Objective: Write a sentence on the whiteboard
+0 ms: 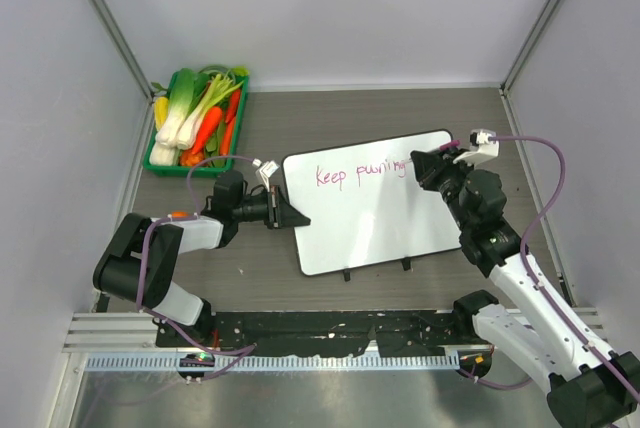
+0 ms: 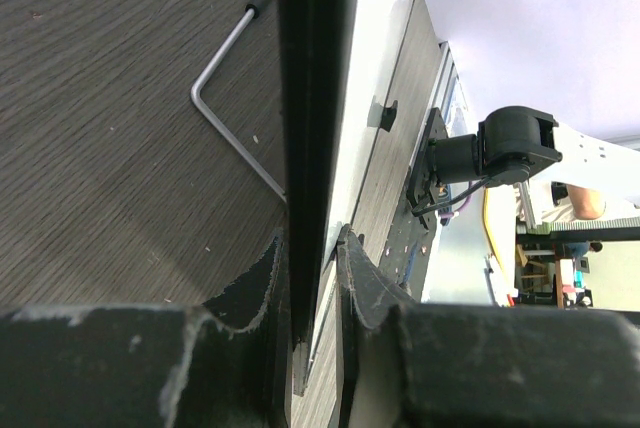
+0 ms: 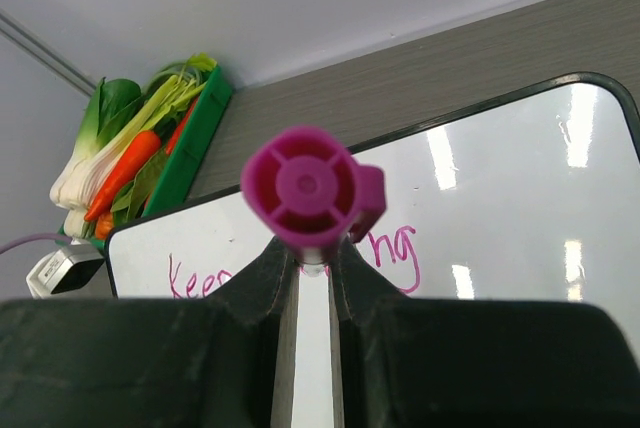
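Observation:
The whiteboard [image 1: 370, 218] stands at a slant mid-table, white with a thin black rim. Pink handwriting [image 1: 360, 172] runs along its far part and reads roughly "Keep pushing". My left gripper [image 1: 292, 216] is shut on the board's left edge. In the left wrist view its fingers [image 2: 312, 248] pinch the black rim [image 2: 315, 98]. Over the board's far right part, my right gripper [image 1: 432, 166] is shut on a magenta marker [image 1: 452, 145]. The right wrist view shows the marker's capped rear end [image 3: 310, 193] above the gripper [image 3: 314, 253]. Its tip is hidden, beside the last letters on the whiteboard [image 3: 500, 178].
A green tray [image 1: 240, 113] of toy vegetables stands at the back left and also shows in the right wrist view [image 3: 195, 143]. Two black clips [image 1: 347, 274] sit on the board's near edge. A bent metal rod [image 2: 225, 58] lies beneath the board. Enclosure walls close three sides.

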Controlling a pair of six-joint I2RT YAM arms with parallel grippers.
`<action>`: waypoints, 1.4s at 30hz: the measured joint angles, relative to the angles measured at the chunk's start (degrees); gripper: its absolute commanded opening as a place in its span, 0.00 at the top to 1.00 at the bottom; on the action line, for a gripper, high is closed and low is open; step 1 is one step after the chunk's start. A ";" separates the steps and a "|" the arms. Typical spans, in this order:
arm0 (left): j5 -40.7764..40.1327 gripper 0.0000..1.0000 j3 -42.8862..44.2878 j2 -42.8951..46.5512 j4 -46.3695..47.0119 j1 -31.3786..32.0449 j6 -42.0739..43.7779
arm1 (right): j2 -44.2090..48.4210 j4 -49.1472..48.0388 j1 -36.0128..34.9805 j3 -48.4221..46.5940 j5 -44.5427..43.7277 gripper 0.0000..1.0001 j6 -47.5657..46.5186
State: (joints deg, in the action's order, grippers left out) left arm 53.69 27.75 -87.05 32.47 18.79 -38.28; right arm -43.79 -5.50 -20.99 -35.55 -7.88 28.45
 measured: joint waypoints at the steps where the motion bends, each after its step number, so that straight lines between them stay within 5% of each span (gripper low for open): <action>1: 0.00 1.00 0.00 0.00 0.00 0.00 -0.02 | 0.02 -0.02 0.00 0.00 0.33 0.99 -0.02; 21: -0.02 1.00 0.02 0.02 -0.04 0.00 0.00 | -4.13 -0.37 -1.86 0.72 5.14 0.99 -0.94; 32: -0.02 1.00 0.04 0.02 -0.09 0.02 0.02 | -11.52 -4.26 -21.51 -0.81 -2.71 0.99 -3.13; 42: -0.02 1.00 0.11 0.02 -0.22 0.02 0.04 | -19.32 -9.94 -30.49 -1.55 -10.67 0.99 -4.96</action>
State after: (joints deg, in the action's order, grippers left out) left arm 53.67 27.86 -87.02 32.25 18.81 -38.24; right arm -63.11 -15.44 -51.48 -37.10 -18.55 23.49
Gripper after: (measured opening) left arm 0.177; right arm 0.180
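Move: The right hand, holding the pen lifted off the board near the "g" of "pushing", has the blank board under "Keep" about 19 cm to its left, 2 cm back and 14 cm below. "Keep" is roughly 17 cm left, 3 cm ahead and 11 cm below; the middle of "pushing" is 6 cm left, 5 cm ahead and 10 cm below. The left gripper, on the board's left edge, is 24 cm left, 5 cm back and 16 cm below; from it the blank spot is some 3 cm ahead, 5 cm right and 2 cm above. Keeping its grip on the pen, the right hand first eases only a little left and down, then sweeps quickly left across the board, about 16 cm in all, sinking about 6 cm and drawing back some 4 cm, away from the end of "pushing" and towards the blank space beneath "Keep". The wrist swings about 20 degrees counter-clockwise and rolls its left side slightly down, slowing towards the end with the fingers unchanged, while the left gripper stays still on the board's left edge. ##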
